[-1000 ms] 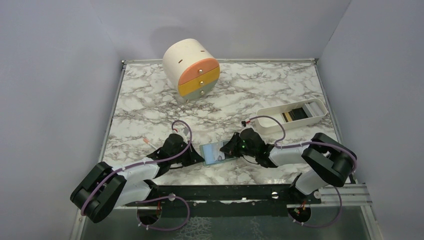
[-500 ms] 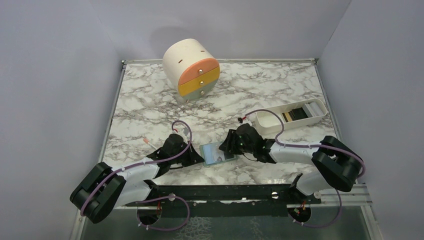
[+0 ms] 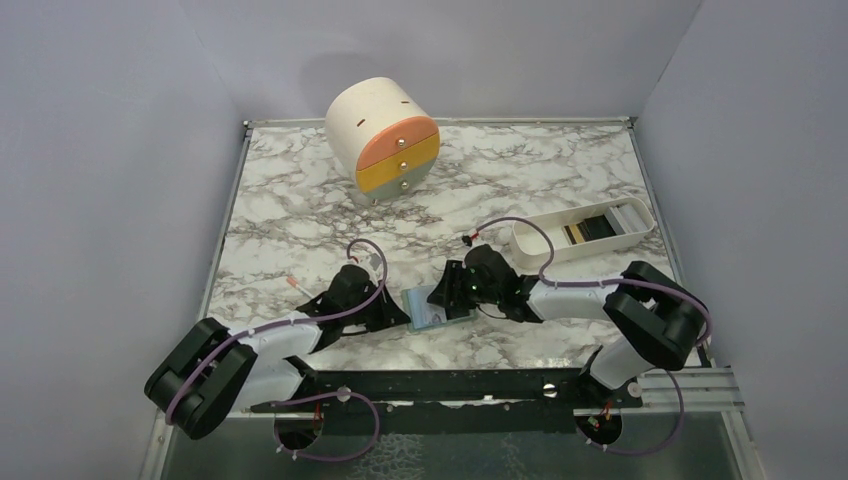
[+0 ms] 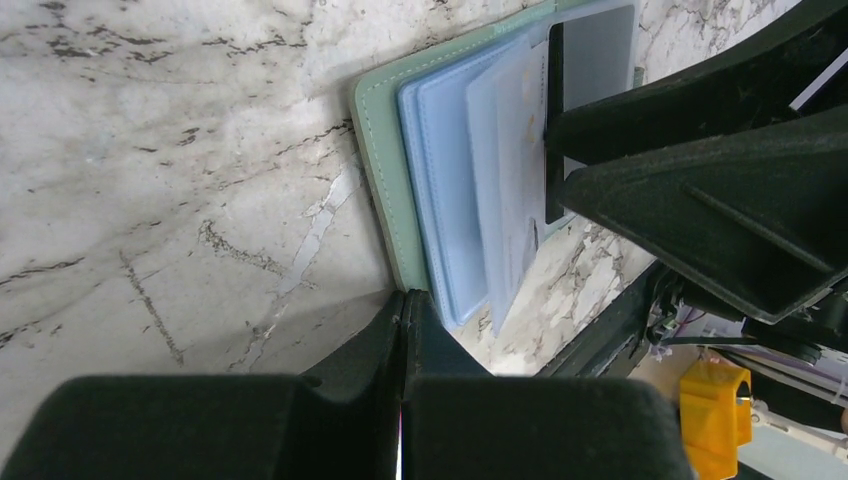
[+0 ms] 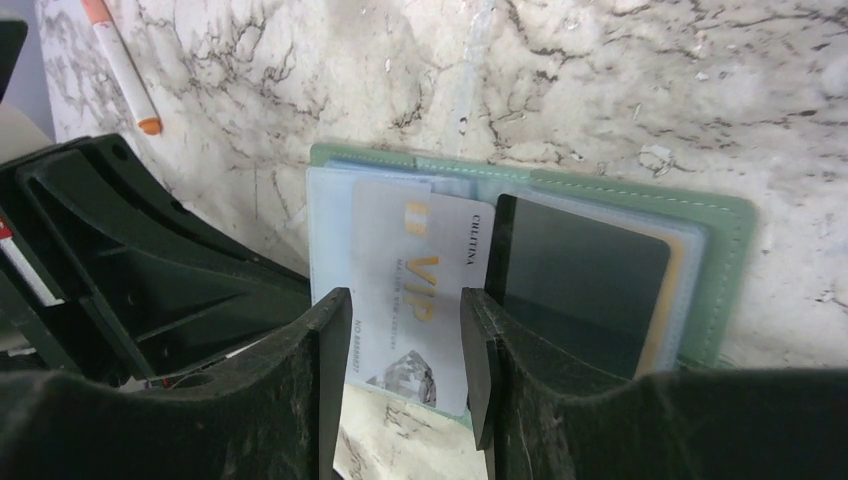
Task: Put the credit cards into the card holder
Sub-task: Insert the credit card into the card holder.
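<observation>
The card holder [image 5: 725, 250], a sage-green wallet, lies open on the marble between the two arms and also shows as the card holder [image 3: 430, 310] from above. A pale grey credit card [image 5: 420, 270] marked VIP sits in its left side. A black card [image 5: 580, 280] is in the right side, with a tan-orange card edge [image 5: 676, 300] behind it. My right gripper [image 5: 405, 300] is open just over the grey card, its fingers apart and not pinching it. My left gripper [image 4: 405, 295] is shut, tips resting at the wallet's near edge [image 4: 378, 160]. More cards [image 3: 597, 225] lie in the tray.
A long white tray [image 3: 600, 247] stands at the right, behind the right arm. A cream cylinder with orange, yellow and grey drawers [image 3: 385, 140] stands at the back. An orange-tipped pen [image 5: 120, 65] lies left of the wallet, beside the left arm.
My right gripper has opened and let go of the pale grey card, and has shifted a little left over the wallet. The left gripper has stayed shut in place.
</observation>
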Motion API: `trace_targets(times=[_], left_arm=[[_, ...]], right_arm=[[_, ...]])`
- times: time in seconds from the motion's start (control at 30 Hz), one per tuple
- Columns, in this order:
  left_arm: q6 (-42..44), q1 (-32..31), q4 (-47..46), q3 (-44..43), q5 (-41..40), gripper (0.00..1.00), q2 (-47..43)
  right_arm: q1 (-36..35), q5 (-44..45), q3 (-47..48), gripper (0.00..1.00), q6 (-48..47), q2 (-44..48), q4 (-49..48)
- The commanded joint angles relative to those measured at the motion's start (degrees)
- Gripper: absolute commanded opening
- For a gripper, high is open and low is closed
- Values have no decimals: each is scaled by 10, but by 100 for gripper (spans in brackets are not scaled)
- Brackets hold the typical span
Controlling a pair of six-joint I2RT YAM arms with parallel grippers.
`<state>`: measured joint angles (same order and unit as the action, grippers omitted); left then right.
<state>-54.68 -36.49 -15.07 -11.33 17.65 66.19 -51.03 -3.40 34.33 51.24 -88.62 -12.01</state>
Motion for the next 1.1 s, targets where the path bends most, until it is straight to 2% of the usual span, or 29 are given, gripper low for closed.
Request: trace_targets(times=[0.0, 0.23, 0.37, 0.47, 0.6, 0.7, 0.8, 1.07], left_arm=[[19, -1, 4, -12, 10, 0, 25], [36, -1, 29, -38, 4, 0, 43], [41, -1, 58, -48, -11, 0, 29], [39, 1, 81, -56, -26, 0, 12], [32, 0, 99, -67, -38, 13, -9], [26, 1, 99, -68, -39, 25, -11], [25, 1, 89, -66, -36, 32, -2], [22, 1, 27, -49, -9, 31, 39]], right_arm=[[-7, -56, -27, 45, 22, -19, -69], [-7, -85, -25, 45, 13, -28, -117], [-6, -62, -24, 45, 6, 12, -83], [-7, -21, -14, 44, -1, 37, -19], [-7, 16, 8, 45, -7, 46, 48], [-7, 26, 15, 46, -7, 43, 68], [-7, 29, 11, 47, -2, 32, 62], [-10, 3, 12, 49, 3, -9, 23]])
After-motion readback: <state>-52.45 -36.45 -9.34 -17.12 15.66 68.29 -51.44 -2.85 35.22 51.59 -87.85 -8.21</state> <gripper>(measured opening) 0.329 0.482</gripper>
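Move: The VIP card lies bowed and only partly in the left pocket, its middle about 2 cm left of my right hand and 1 cm below; my fingers straddle it. The black card is about 3 cm to my right and 1 cm nearer. From my left hand, shut at the card holder's near left corner, the holder's middle is some 6 cm right and 3 cm ahead, and the VIP card about 4 cm right and 3 cm ahead, both slightly below. I sweep my right hand about 2 cm left and 1 cm back along the VIP card towards the pocket's closed end, lifting and rolling slightly, then bring it back right and down so one finger is again at the card's spine-side edge. My left hand works forward about 1.5 cm, first edging right, and opens its shut fingers about a third, rising 1 cm, to straddle the holder's left edge. ##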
